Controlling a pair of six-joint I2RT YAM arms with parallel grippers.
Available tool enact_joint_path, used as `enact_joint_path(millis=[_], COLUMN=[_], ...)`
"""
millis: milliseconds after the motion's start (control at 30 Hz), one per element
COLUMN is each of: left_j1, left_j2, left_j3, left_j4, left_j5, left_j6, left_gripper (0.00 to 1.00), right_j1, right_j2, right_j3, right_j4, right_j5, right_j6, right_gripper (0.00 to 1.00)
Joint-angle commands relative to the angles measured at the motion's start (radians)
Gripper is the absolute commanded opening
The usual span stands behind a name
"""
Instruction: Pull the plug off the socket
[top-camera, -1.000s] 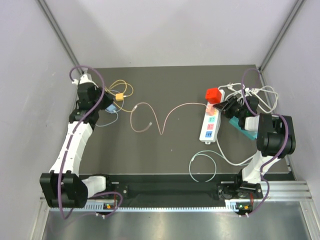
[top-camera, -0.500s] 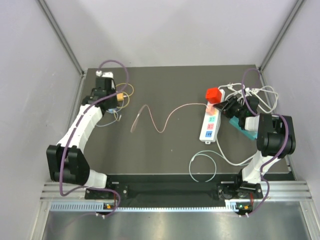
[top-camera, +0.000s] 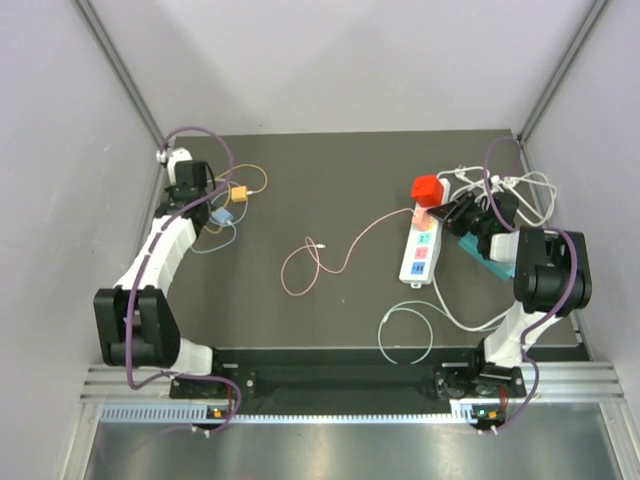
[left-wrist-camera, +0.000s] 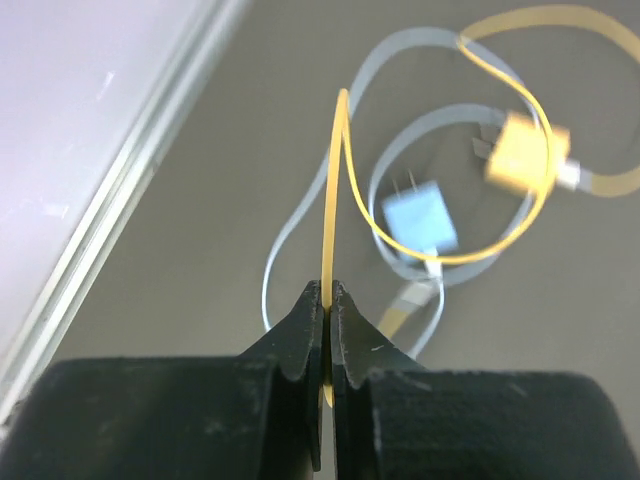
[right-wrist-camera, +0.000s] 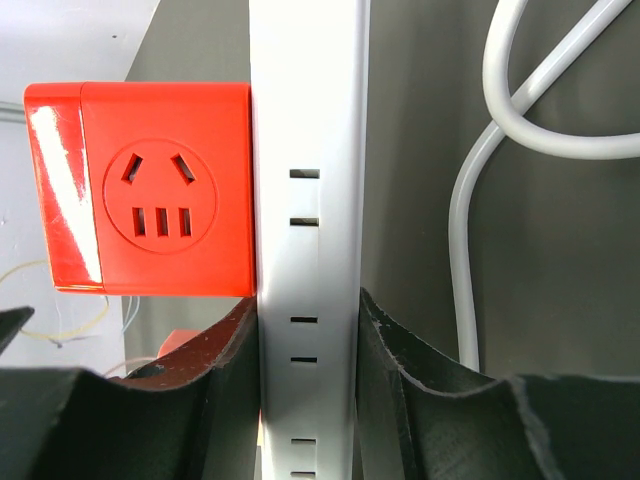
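The white socket strip (top-camera: 421, 248) lies at the right of the table, and my right gripper (top-camera: 438, 213) is shut on its far end. The wrist view shows its black fingers (right-wrist-camera: 222, 370) clamping the strip's white side (right-wrist-camera: 308, 150). A red cube plug (top-camera: 427, 189) sits in the strip's far end, filling the left of that view as the red cube plug (right-wrist-camera: 150, 185). My left gripper (top-camera: 203, 203) is at the far left, shut on a thin yellow cable (left-wrist-camera: 334, 180). That cable leads to a yellow plug (left-wrist-camera: 523, 150) lying loose beside a blue plug (left-wrist-camera: 418, 222).
A pink cable (top-camera: 330, 262) loops across the table's middle from the strip, with a free end (top-camera: 310, 240). White cords (top-camera: 520, 185) pile up at the far right, and one white cord (top-camera: 410, 325) curls near the front. A grey wall edge (left-wrist-camera: 110, 200) runs left of my left gripper.
My left arm swung out and back at the far left. The pink cable's loop slid rightward into the table's middle. The right arm and strip stayed still.
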Motion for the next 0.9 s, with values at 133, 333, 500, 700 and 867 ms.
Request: enact_joint_path(millis=[133, 333, 500, 700, 867], left_j1=[0.106, 0.163, 0.178, 0.181, 0.157], left_j2=[0.194, 0.272, 0.167, -0.072, -0.176], left_j3=[0.147, 0.15, 0.069, -0.037, -0.179], left_j4=[0.148, 0.168, 0.241, 0.28, 0.405], left_j5=[0.003, 0.197, 0.365, 0.67, 1.031], left_j6=[-0.139, -0.165, -0.129, -0.11, -0.208], left_gripper=[0.07, 0.64, 0.79, 0.83, 0.89], right_j1=[-0.016, -0.016, -0.016, -0.016, -0.018], right_j2=[-0.021, -0.024, -0.013, -0.015, -0.013], right_j3=[0.025, 0.025, 0.025, 0.016, 0.014], right_j4=[0.129, 0.132, 0.147, 0.212, 0.244], right_j5=[-0.043, -0.046, -0.056, -0.104, -0.136], right_j6=[0.03, 0.03, 0.036, 0.025, 0.024], right_gripper=[0.0, 0.0, 0.0, 0.0, 0.0])
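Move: The left gripper, shut on the yellow cable, takes it to bare table at the far left, about 6 cm ahead, 4 cm to the left and 17 cm below. The blue plug lies some 4 cm ahead and 3 cm right, the yellow plug roughly 10 cm ahead and 5 cm right, and the pink cable's loose end about 27 cm right and 3 cm back, all some 16 cm below. From the right hand that bare spot is about 60 cm left, 2 cm farther out, 7 cm below. Carry the yellow cable forward and left, then sink about 5 cm over the far left of the table, opening the left fingers wide to let go of it. Swing right and up, drawing back a little, some 10 cm across towards the pink cable, rolling the wrist clockwise and levelling the fingers. Keep the right fingers pinched on the power strip and raise it slightly near the end. ##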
